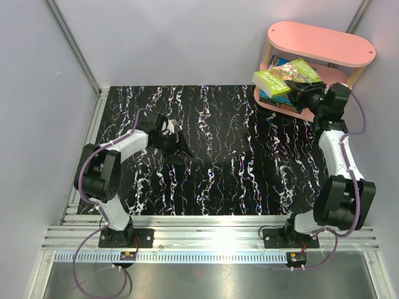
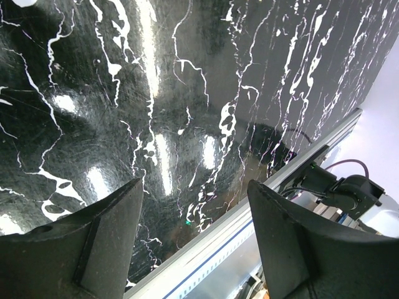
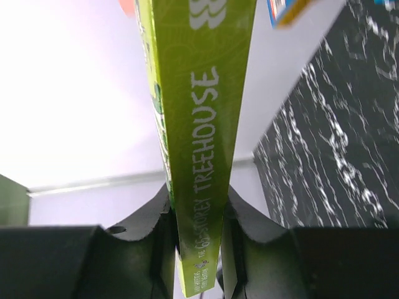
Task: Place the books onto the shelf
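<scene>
The pink shelf (image 1: 321, 42) stands at the table's far right corner. My right gripper (image 1: 304, 93) is shut on a yellow-green book (image 1: 287, 76), held tilted just in front of the shelf's middle tier. In the right wrist view the book's green spine (image 3: 199, 124) runs upward, pinched between both fingers (image 3: 149, 218). Other books (image 1: 279, 101), one blue, lie stacked on a shelf tier beneath the held one. My left gripper (image 1: 168, 134) hovers open over the left part of the table; in its wrist view the gripper (image 2: 196, 237) has nothing between its fingers.
The black marbled table (image 1: 218, 162) spreads between the arms. Grey walls close in the left, back and right sides. A metal rail (image 1: 212, 237) runs along the near edge by the arm bases. A blue and yellow book corner (image 3: 290, 11) shows near the held book.
</scene>
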You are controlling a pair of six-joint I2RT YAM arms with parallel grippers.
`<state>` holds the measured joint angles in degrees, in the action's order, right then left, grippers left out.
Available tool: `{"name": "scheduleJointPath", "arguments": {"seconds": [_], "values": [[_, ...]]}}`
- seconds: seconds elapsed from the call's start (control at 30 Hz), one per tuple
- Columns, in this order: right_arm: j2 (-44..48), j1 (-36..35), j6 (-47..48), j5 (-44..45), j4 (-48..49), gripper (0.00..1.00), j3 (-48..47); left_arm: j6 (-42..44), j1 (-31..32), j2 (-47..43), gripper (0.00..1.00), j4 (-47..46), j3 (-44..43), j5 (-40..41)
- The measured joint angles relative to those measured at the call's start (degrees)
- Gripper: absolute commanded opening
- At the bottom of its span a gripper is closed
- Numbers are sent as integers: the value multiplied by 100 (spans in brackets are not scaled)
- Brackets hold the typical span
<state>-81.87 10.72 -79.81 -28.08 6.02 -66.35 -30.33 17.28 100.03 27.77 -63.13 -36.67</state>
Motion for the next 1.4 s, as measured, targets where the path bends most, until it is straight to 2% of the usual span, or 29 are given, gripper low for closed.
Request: {"name": "scheduleJointPath", "arguments": {"seconds": [0.23,0.5,0.67,0.97,1.17,1.4], "values": [[-494,514,-400,179,319,0,-481,76,0,-179,70,22,-2,28],[-704,612,-695,518,494,0,-564,162,-76,-330,70,164,-2,116],[-1062,601,-960,1099,922,0,-595,160,-151,-330,70,192,-2,114],[-2122,-4,-1067,2835,619,0,-1679,160,-175,-330,69,234,-2,111],[-2704,-562,-1222,3381,774,0,-2194,164,-179,-435,69,323,-2,111],[-2839,-656,-1351,3773,769,0,-2229,295,-179,-793,69,452,-15,127]]}}
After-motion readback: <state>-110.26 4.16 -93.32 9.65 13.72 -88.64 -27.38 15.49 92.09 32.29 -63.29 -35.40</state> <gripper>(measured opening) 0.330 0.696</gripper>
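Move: The right hand still grips the green book by its spine. The space for it, above the blue book on the shelf's middle board, is about 20 cm ahead of this hand, 5 cm right and 4 cm lower. That blue book lies about 17 cm ahead, 4 cm right, 9 cm down; the pink top board is about 18 cm ahead, 7 cm right, 12 cm up. From the idle left hand, the space is roughly 35 cm ahead, 39 cm right, 21 cm up. Right hand swings the held green book right, then some 15 cm forward into the shelf, turning 30 degrees clockwise. ##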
